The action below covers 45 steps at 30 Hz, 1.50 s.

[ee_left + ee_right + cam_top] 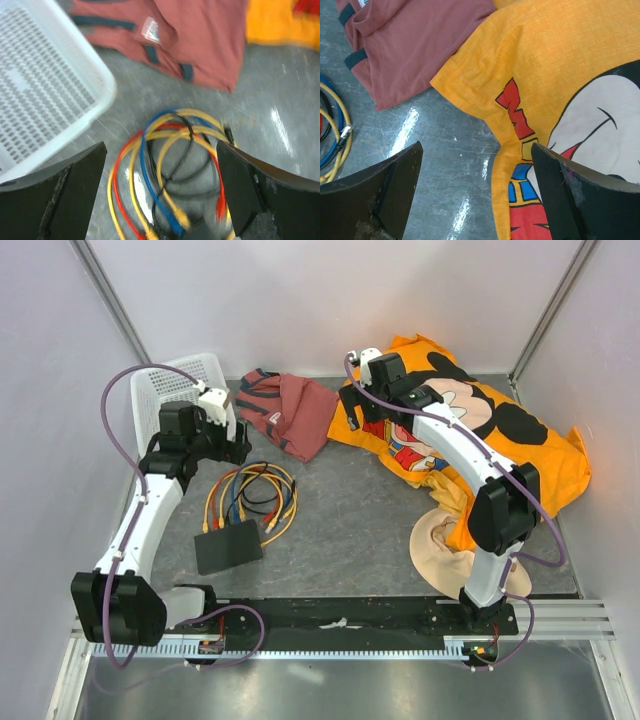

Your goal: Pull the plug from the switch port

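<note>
The switch is a flat black box lying on the grey table near the left arm. Several coloured cables coil behind it, and their plugs sit along its far edge. In the left wrist view the coil lies below my fingers, a blue plug and a yellow plug run into the switch's edge at the bottom. My left gripper hangs open above the coil, touching nothing. My right gripper is open over the edge of an orange shirt, far from the switch.
A white basket stands at the back left, close to the left gripper. A red garment lies behind the cables. The orange printed shirt and a beige cloth cover the right side.
</note>
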{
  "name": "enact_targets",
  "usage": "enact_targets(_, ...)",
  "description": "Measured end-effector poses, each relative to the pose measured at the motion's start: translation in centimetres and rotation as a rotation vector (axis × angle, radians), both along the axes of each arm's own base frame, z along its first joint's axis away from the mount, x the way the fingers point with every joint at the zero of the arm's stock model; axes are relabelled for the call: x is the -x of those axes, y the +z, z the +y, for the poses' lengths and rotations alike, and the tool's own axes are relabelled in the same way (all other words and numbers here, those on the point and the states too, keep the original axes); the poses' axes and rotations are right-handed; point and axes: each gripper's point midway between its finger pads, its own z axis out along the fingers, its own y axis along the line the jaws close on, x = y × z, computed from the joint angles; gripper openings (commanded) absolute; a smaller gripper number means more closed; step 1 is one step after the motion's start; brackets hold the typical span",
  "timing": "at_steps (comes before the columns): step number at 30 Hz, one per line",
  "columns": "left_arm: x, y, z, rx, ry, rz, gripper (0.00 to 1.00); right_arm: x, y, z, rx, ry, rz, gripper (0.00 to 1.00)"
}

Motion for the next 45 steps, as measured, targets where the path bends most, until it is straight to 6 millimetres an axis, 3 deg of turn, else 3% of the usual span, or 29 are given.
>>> enact_targets(4, 2.5, -2.1, -0.4, -0.089, -0.142, 0.115, 0.99, 0.4, -0.1, 0.8, -0.004, 0.04, 0.005, 0.98)
enact_targets(7, 4.8, -3.9, 0.9, -0.167, -0.222, 0.209, 0.98, 0.8, -0.3, 1.4, -0.004, 0.094, 0.014, 0.98)
enact_targets(9, 6.4, -4.8, 2.9, -0.225, -0.248, 0.256, 0.93, 1.2, -0.4, 1.7, 0.003, 0.129, 0.023, 0.98)
enact_targets(13, 10.7, -6.7, 8.8, -0.337, -0.251, 0.382, 0.83, 1.7, -0.8, 1.9, 0.015, 0.172, 0.037, 0.98)
enact_targets(14, 12.0, -7.3, 10.0, -0.356, -0.254, 0.428, 0.77, 1.8, -0.8, 1.9, 0.017, 0.181, 0.041, 0.98)
enact_targets(15, 12.8, -7.9, 10.6, -0.366, -0.265, 0.459, 0.61, 1.9, -0.9, 2.0, 0.016, 0.189, 0.044, 0.98)
enact_targets(17, 14.7, -9.3, 11.3, -0.381, -0.309, 0.533, 0.43, 2.2, -1.1, 2.2, 0.018, 0.219, 0.052, 0.98)
enact_targets(18, 15.4, -10.1, 11.3, -0.379, -0.333, 0.57, 0.27, 2.3, -1.2, 2.3, 0.019, 0.234, 0.057, 0.98)
enact_targets(21, 17.4, -12.4, 11.1, -0.361, -0.412, 0.666, 0.07, 2.9, -2.1, 2.8, 0.042, 0.291, 0.076, 0.98)
enact_targets(23, 18.5, -13.9, 10.8, -0.341, -0.452, 0.717, 0.02, 3.5, -2.7, 3.1, 0.062, 0.324, 0.094, 0.98)
enact_targets(28, 20.7, -16.9, 11.0, -0.358, -0.485, 0.785, 0.02, 5.3, -4.4, 3.6, 0.095, 0.389, 0.144, 0.98)
enact_targets(35, 24.3, -19.7, 13.8, -0.383, -0.418, 0.88, 0.02, 6.7, -5.9, 3.7, 0.124, 0.43, 0.185, 0.98)
enact_targets(40, 23.5, -20.2, 14.0, -0.368, -0.399, 0.842, 0.02, 7.8, -6.3, 5.2, 0.121, 0.487, 0.195, 0.98)
enact_targets(45, 22.0, -21.1, 13.1, -0.327, -0.434, 0.804, 0.11, 9.3, -8.4, 7.2, 0.125, 0.54, 0.249, 0.98)
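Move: The switch lies some 22 cm back, 4 cm left and 22 cm below the left hand, its leftmost yellow plug about 18 cm back and 9 cm left of that hand, the cable coil 12 cm back and 1 cm right. From the right hand the switch is roughly 28 cm back, 28 cm left and 20 cm down, with the coil 19 cm back and 23 cm left, and the loose yellow plug 24 cm back and 18 cm left. The switch's left side is where the left hand goes: it swings back and down over 20 cm each and some 13 cm left, fingers shutting empty and tipping steeply down, then eases forward and right until the tips are close against that side. Open and high, the right hand also draws back, down and left towards the switch and turns counter-clockwise. ##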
